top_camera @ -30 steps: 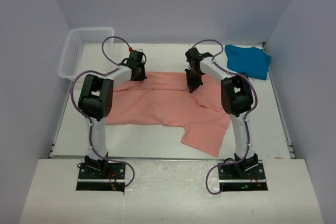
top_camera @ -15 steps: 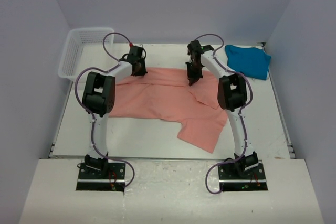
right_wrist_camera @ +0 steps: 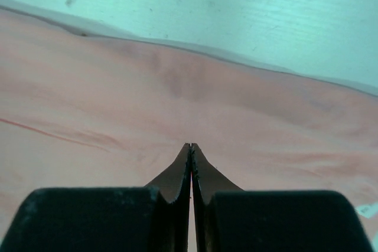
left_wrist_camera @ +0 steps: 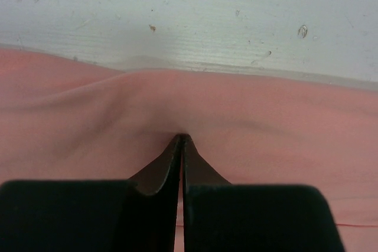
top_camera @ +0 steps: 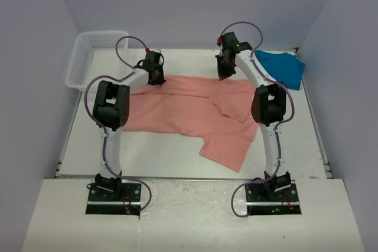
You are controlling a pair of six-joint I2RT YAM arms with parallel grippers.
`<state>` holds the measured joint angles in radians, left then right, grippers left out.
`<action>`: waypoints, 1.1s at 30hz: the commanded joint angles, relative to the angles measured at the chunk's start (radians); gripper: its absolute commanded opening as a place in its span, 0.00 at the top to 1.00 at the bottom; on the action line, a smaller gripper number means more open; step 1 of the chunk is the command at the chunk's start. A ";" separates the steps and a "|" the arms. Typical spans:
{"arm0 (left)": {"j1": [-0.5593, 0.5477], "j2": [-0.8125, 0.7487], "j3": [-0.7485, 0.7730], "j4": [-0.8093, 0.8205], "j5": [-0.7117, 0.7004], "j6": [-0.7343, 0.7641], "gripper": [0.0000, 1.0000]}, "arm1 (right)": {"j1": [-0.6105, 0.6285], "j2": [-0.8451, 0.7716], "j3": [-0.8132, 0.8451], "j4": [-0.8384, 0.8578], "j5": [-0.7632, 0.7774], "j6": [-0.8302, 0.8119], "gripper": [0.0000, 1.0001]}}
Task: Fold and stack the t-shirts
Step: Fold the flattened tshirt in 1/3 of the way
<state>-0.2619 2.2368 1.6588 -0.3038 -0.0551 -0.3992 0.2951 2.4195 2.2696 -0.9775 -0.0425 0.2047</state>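
The salmon-pink t-shirt (top_camera: 183, 110) lies spread across the middle of the table, one sleeve hanging toward the near edge. My left gripper (top_camera: 156, 78) is shut on its far edge at the left; in the left wrist view the cloth (left_wrist_camera: 266, 128) puckers at the closed tips (left_wrist_camera: 181, 137). My right gripper (top_camera: 224, 75) is shut above the far edge at the right, its tips (right_wrist_camera: 190, 146) pressed together over the pink fabric (right_wrist_camera: 118, 98). A small white label (right_wrist_camera: 367, 209) peeks in at the lower right. The teal-blue t-shirt (top_camera: 280, 69) lies folded at the far right corner.
A white mesh basket (top_camera: 94, 57) stands at the far left corner. Bare white table (left_wrist_camera: 177, 16) shows just beyond the shirt's far edge, with the back wall behind it. Side walls close in the table left and right.
Both grippers have moved toward the far side, the right one more, pulling the pink shirt's far edge with them. The shirt has slid away from the near edge.
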 commanded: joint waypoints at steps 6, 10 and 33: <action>0.004 -0.058 -0.071 -0.023 0.049 0.028 0.70 | 0.009 -0.446 -0.284 0.039 0.125 0.012 0.99; -0.007 -0.146 -0.106 0.002 0.049 0.025 0.39 | 0.012 -0.635 -0.531 0.126 0.083 0.079 0.80; -0.348 -0.942 -0.667 0.045 -0.382 -0.254 0.08 | 0.562 -1.459 -1.662 0.034 0.461 1.045 0.54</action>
<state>-0.5797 1.3872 1.0660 -0.2768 -0.3264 -0.5751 0.8326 0.9970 0.6529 -0.8886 0.3412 1.0271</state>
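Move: My right hand is shut and clear of the cloth. The near corner of the t-shirt's near sleeve lies about 39 cm back, 5 cm to its right and 6 cm below. The folded-in sleeve lies 12 cm back, 4 cm right, on that way. My left hand rests its shut tips on the folded far strip. The shirt's near edge is roughly 25 cm straight back, 1 cm lower, and the near left corner 13 cm left of that spot. I sweep my right hand back about 36 cm in an arc, up and over the shirt and then down towards the near sleeve's corner, opening the fingers about halfway and turning the wrist some 20 degrees clockwise. My left hand comes free of the folded strip, opens wide, rises about 16 cm and draws back as far, towards the near edge, its fingers tipping to point straighter down. ##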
